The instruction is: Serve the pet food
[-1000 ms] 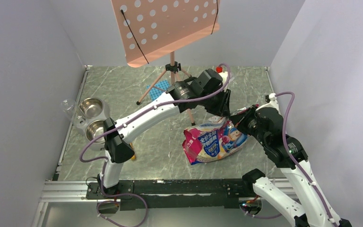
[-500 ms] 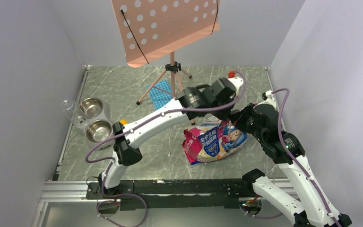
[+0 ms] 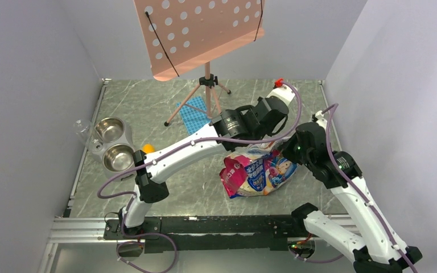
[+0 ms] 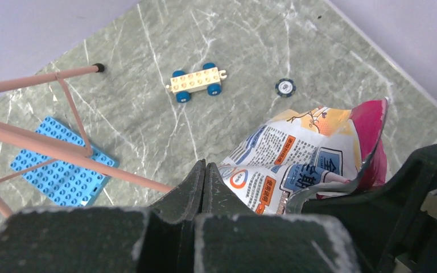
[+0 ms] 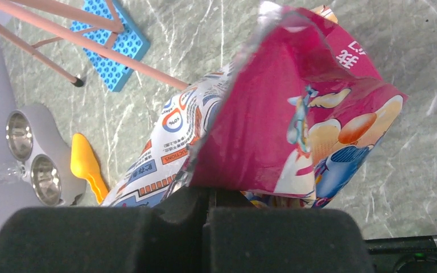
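The pet food is hidden; no kibble shows in any view. The pink-and-blue foil bag (image 3: 256,173) lies on the marble table, its top end raised. My right gripper (image 3: 287,151) is shut on the bag's top edge; in the right wrist view the bag (image 5: 296,114) rises straight from my right gripper (image 5: 207,193). My left gripper (image 3: 264,135) hangs over the bag's far end. In the left wrist view my left gripper (image 4: 204,164) is shut and empty, just left of the bag (image 4: 313,148). A yellow scoop (image 3: 146,149) lies beside the double steel bowl (image 3: 126,136).
A pink music stand on a tripod (image 3: 207,82) stands at the back, with a blue studded plate (image 3: 193,108) under it. A brick car (image 4: 196,84) and a small round disc (image 4: 285,87) lie beyond the bag. A clear bottle (image 3: 82,131) lies left of the bowls.
My left arm has swung farther out. My right gripper has moved a little down, still holding the bag's top edge.
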Action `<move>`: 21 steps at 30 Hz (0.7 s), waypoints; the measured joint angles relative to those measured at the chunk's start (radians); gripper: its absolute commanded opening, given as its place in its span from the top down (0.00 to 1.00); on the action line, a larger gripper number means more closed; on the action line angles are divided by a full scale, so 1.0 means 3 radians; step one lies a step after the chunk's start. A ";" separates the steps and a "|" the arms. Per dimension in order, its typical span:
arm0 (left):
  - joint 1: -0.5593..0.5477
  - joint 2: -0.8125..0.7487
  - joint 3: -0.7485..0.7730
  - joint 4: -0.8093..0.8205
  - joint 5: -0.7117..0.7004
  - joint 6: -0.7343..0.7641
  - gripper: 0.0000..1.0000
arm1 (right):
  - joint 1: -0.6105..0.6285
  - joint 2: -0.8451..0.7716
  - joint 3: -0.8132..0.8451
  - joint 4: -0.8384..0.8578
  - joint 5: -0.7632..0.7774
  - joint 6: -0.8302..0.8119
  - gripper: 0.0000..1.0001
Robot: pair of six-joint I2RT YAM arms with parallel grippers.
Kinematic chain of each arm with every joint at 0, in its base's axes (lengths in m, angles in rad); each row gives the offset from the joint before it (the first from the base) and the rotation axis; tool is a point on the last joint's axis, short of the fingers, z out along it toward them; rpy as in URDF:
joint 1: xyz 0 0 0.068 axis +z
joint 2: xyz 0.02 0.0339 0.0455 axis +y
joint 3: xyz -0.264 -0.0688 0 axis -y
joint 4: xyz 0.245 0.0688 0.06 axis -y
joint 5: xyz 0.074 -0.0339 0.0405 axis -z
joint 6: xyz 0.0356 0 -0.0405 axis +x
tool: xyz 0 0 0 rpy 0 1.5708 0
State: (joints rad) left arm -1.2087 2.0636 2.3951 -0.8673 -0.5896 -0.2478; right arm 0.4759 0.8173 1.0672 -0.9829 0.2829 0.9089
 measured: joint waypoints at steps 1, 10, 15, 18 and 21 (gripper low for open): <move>0.0010 -0.0027 -0.0006 0.0031 0.0020 0.0005 1.00 | 0.0000 -0.0036 0.0000 -0.0008 -0.0009 0.0000 1.00; 0.0533 -0.0735 -0.1019 0.0429 0.1628 -0.0651 0.54 | -0.0009 -0.0511 0.0051 0.0280 -0.0374 -0.0256 1.00; 0.0704 -0.0774 -0.1127 0.0469 0.2163 -0.0881 0.52 | -0.0033 -0.0571 0.0069 0.0308 -0.0456 -0.0375 1.00; 0.0656 -0.0774 -0.1127 0.0520 0.2439 -0.0930 0.50 | -0.0033 -0.0552 0.0122 0.0286 -0.0455 -0.0403 1.00; 0.0613 -0.0769 -0.1127 0.0584 0.2659 -0.0974 0.48 | -0.0033 -0.0547 0.0193 0.0181 -0.0454 -0.0402 1.00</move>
State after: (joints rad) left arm -1.0248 1.8328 2.0571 -0.6922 0.2081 -0.5400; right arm 0.4660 0.6533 1.1252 -0.9287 0.1467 0.7883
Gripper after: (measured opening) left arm 0.504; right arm 0.007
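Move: The left hand, shut and apparently empty, has the food bag's top edge about 7 cm back and 8 cm below it; the right fingers already pinch that edge. From the left hand the bag's body lies some 8 cm back, 5 cm left and 22 cm down, while on the table, about 30 cm below, the toy car stands roughly 22 cm straight ahead and the poker chip 13 cm ahead and 12 cm to the right. The left hand comes back about 5 cm towards the bag's top edge, swinging a little left and returning on the way, while the wrist tips its fingers down and turns them clockwise, some 40 degrees in all, and the shut fingers open to about half beside the edge and the right fingertips. Meanwhile the right hand keeps its pinch on the edge and lifts it roughly 6 cm, easing back about 2 cm, its wrist tipping up and turning slightly counter-clockwise. ##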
